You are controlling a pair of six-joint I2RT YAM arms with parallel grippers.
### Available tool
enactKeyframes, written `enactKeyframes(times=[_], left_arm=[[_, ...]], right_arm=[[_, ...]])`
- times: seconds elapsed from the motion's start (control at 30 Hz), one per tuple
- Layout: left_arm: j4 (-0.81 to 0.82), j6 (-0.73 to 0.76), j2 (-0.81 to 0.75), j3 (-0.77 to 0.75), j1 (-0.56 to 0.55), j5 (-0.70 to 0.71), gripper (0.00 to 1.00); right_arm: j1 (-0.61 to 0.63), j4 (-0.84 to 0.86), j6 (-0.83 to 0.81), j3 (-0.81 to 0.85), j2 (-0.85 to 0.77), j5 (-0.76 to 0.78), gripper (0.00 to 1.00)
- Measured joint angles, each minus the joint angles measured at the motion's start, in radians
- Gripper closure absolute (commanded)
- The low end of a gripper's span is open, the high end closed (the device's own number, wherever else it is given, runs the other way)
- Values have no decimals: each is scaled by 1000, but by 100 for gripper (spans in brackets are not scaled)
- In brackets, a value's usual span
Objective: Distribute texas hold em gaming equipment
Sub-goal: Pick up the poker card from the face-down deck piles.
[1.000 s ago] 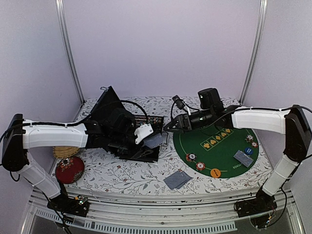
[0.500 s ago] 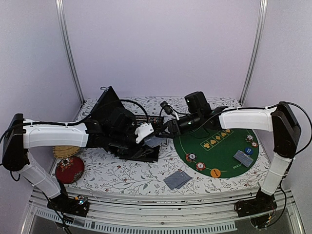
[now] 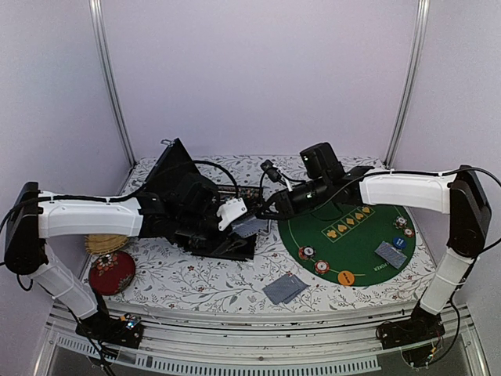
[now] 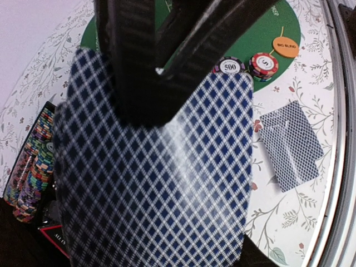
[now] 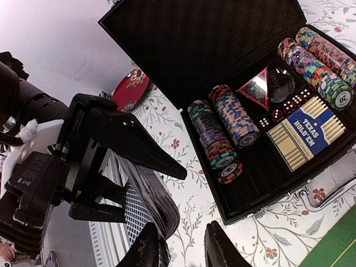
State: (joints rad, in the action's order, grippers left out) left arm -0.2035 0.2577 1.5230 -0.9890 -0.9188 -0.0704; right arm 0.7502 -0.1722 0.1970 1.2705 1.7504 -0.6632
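My left gripper (image 3: 243,227) is shut on a deck of blue-backed playing cards (image 3: 252,225), held above the cloth beside the black case (image 3: 176,168). That deck (image 4: 167,183) fills the left wrist view and hides the left fingers. My right gripper (image 3: 270,210) has reached in from the right. Its jaws (image 5: 183,247) stand partly closed with cloth showing in the gap, and the deck's free end (image 5: 161,211) lies against the left finger. On the green mat (image 3: 368,243) lie poker chips (image 3: 305,252), an orange button (image 3: 345,277) and cards (image 3: 390,254). Two more cards (image 3: 284,288) lie on the cloth.
Inside the open case are rows of chips (image 5: 222,128), dice (image 5: 289,103) and a Texas Hold'em card box (image 5: 311,130). A red round floral pad (image 3: 111,272) and a wicker mat (image 3: 106,244) lie at the left. Metal rails run along the front edge.
The right gripper has moved slightly left beside the deck, and its jaws have narrowed around the deck's end. The left arm and deck stayed put.
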Motion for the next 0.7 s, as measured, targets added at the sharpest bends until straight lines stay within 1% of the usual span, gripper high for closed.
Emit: enactKeyframes(times=[0.07, 0.17, 0.2, 0.27, 0.47, 0.7], left_arm=[[0, 0, 0, 0, 0, 0, 48], [0, 0, 0, 0, 0, 0, 49], [0, 0, 0, 0, 0, 0, 48], [-1, 0, 0, 0, 0, 1, 49], [-3, 0, 0, 0, 1, 1, 48], [-3, 0, 0, 0, 1, 0, 49]], right_arm=[[0, -8, -6, 0, -11, 4, 80], [0, -23, -15, 6, -16, 6, 93], [0, -27, -18, 8, -16, 6, 96], [0, -36, -23, 11, -18, 8, 97], [-2, -79, -37, 19, -44, 31, 98], [-16, -133, -74, 20, -117, 41, 98]])
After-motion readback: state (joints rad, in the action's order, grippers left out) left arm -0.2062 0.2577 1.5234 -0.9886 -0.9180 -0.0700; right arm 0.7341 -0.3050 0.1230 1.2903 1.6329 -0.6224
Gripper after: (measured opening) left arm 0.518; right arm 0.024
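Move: The face-down deck, gripped by the left hand, has its middle about 3 cm left of the right hand, 3 cm back and 2 cm lower; from the left hand it lies about 3 cm right, 1 cm forward and 1 cm lower. Some 17 cm below the right hand are two loose cards, about 15 cm back and 6 cm right, and the black-and-white chip, 6 cm back and 12 cm right. The chip case lies 10 cm left, 2 cm forward and 15 cm below. Rising only slightly at first, the right hand closes its part-open fingers nearly shut and pinches the top card of the face-down deck at its right-hand edge, then draws it up about 3.5 cm and some 2.5 cm to the right, picking up speed. The left hand stays put and keeps its grip on the deck. ##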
